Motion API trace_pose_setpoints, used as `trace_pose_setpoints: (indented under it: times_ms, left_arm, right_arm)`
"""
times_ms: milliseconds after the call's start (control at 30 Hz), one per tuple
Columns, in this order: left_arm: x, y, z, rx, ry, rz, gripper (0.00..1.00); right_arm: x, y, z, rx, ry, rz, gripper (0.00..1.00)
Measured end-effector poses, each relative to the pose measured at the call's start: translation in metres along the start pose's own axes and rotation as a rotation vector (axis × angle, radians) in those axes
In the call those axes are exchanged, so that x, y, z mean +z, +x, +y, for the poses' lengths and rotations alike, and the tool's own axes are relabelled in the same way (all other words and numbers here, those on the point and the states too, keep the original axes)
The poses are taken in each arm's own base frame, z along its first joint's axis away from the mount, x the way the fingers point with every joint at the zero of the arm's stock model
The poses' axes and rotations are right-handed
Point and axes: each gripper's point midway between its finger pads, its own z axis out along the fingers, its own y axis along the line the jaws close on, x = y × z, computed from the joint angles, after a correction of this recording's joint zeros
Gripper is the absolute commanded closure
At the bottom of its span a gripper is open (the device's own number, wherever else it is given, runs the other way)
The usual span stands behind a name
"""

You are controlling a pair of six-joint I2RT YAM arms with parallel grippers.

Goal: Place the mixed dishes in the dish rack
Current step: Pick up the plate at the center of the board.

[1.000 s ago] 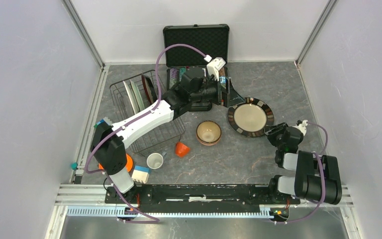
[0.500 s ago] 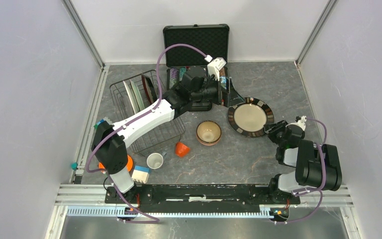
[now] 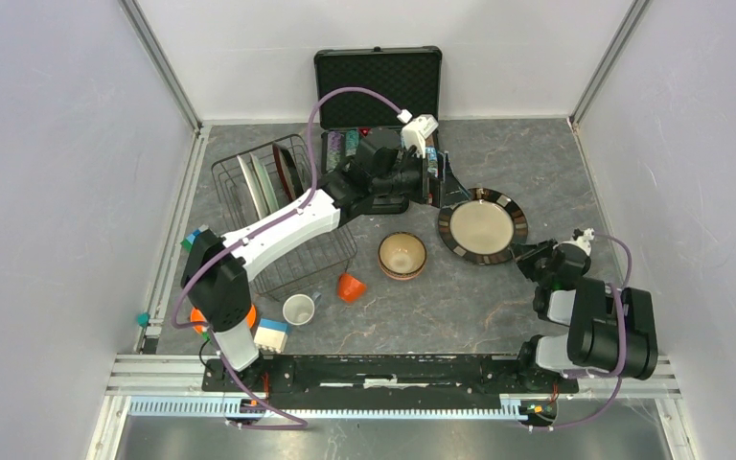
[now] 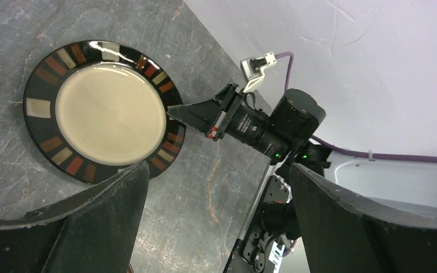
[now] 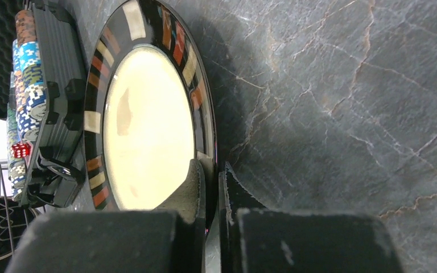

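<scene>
The dark-rimmed beige plate (image 3: 482, 226) lies flat on the table right of centre. My right gripper (image 3: 523, 253) is shut on its near-right rim, one finger over the rim and one under it; the pinch on the plate (image 5: 148, 125) shows up close at the right gripper (image 5: 210, 170). My left gripper (image 3: 441, 180) hovers wide open just left of the plate (image 4: 108, 111), with nothing between its fingers (image 4: 91, 227). The black wire dish rack (image 3: 225, 182) stands at the left, with upright plates (image 3: 261, 184) in it. A tan bowl (image 3: 402, 255), an orange cup (image 3: 350, 287) and a white cup (image 3: 298, 310) sit on the table.
An open black case of poker chips (image 3: 378, 81) stands at the back, close behind the left gripper. An orange ring toy (image 3: 246, 314) and a white-and-blue block (image 3: 271, 334) lie near the left arm's base. Grey walls enclose the table.
The right gripper's fingers have closed on the plate's rim, and that arm has shifted slightly. The left arm has barely moved.
</scene>
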Motion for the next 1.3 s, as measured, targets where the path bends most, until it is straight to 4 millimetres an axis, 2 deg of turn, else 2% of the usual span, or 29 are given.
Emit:
trace_pose_setpoints:
  times_ms: [233,533,600,733,800,900,1100,1200,1300]
  left_arm:
    - [0.005,0.009,0.010,-0.016,-0.030,0.028,0.04]
    - [0.010,0.005,0.011,-0.016,-0.045,0.029,0.04]
    - [0.021,0.004,0.010,0.004,-0.065,0.040,0.04]
    - [0.063,0.010,-0.006,0.094,-0.093,0.087,0.04]
    - [0.080,0.025,-0.010,0.125,-0.104,0.127,0.05]
    - [0.090,0.064,-0.006,0.142,-0.140,0.233,0.05]
    - [0.088,0.118,0.021,0.166,-0.194,0.349,0.07]
    - [0.081,0.163,0.040,0.164,-0.226,0.432,0.07]
    - [0.075,0.199,0.052,0.164,-0.244,0.487,0.06]
  right_arm:
    - [-0.015,-0.010,0.010,-0.059,-0.032,-0.052,1.00]
    - [-0.034,-0.023,0.016,-0.159,-0.045,-0.131,1.00]
    - [-0.034,-0.022,0.015,-0.172,-0.039,-0.125,1.00]
    - [-0.034,-0.025,0.017,-0.186,-0.033,-0.118,1.00]
    - [-0.034,-0.025,0.018,-0.193,-0.033,-0.116,1.00]
    - [-0.034,-0.026,0.017,-0.191,-0.020,-0.105,1.00]
    - [-0.032,-0.025,0.017,-0.148,0.013,-0.065,1.00]
    - [-0.031,-0.024,0.017,-0.120,0.020,-0.051,1.00]
    - [-0.029,-0.020,0.014,-0.093,0.029,-0.030,1.00]
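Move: The plate's middle lies some 9 cm right of the open left hand, 5 cm ahead and 27 cm below it. The right hand already pinches the plate's near right rim, the middle being about 6 cm ahead and 8 cm left, level. From the left hand, the bowl is roughly 11 cm left and 2 cm back, 26 cm down; the poker case is 19 cm ahead, 16 cm left, about as low. Left, open, goes right, then 20 cm down and back, nearing the plate; right lifts its rim 4 cm. ##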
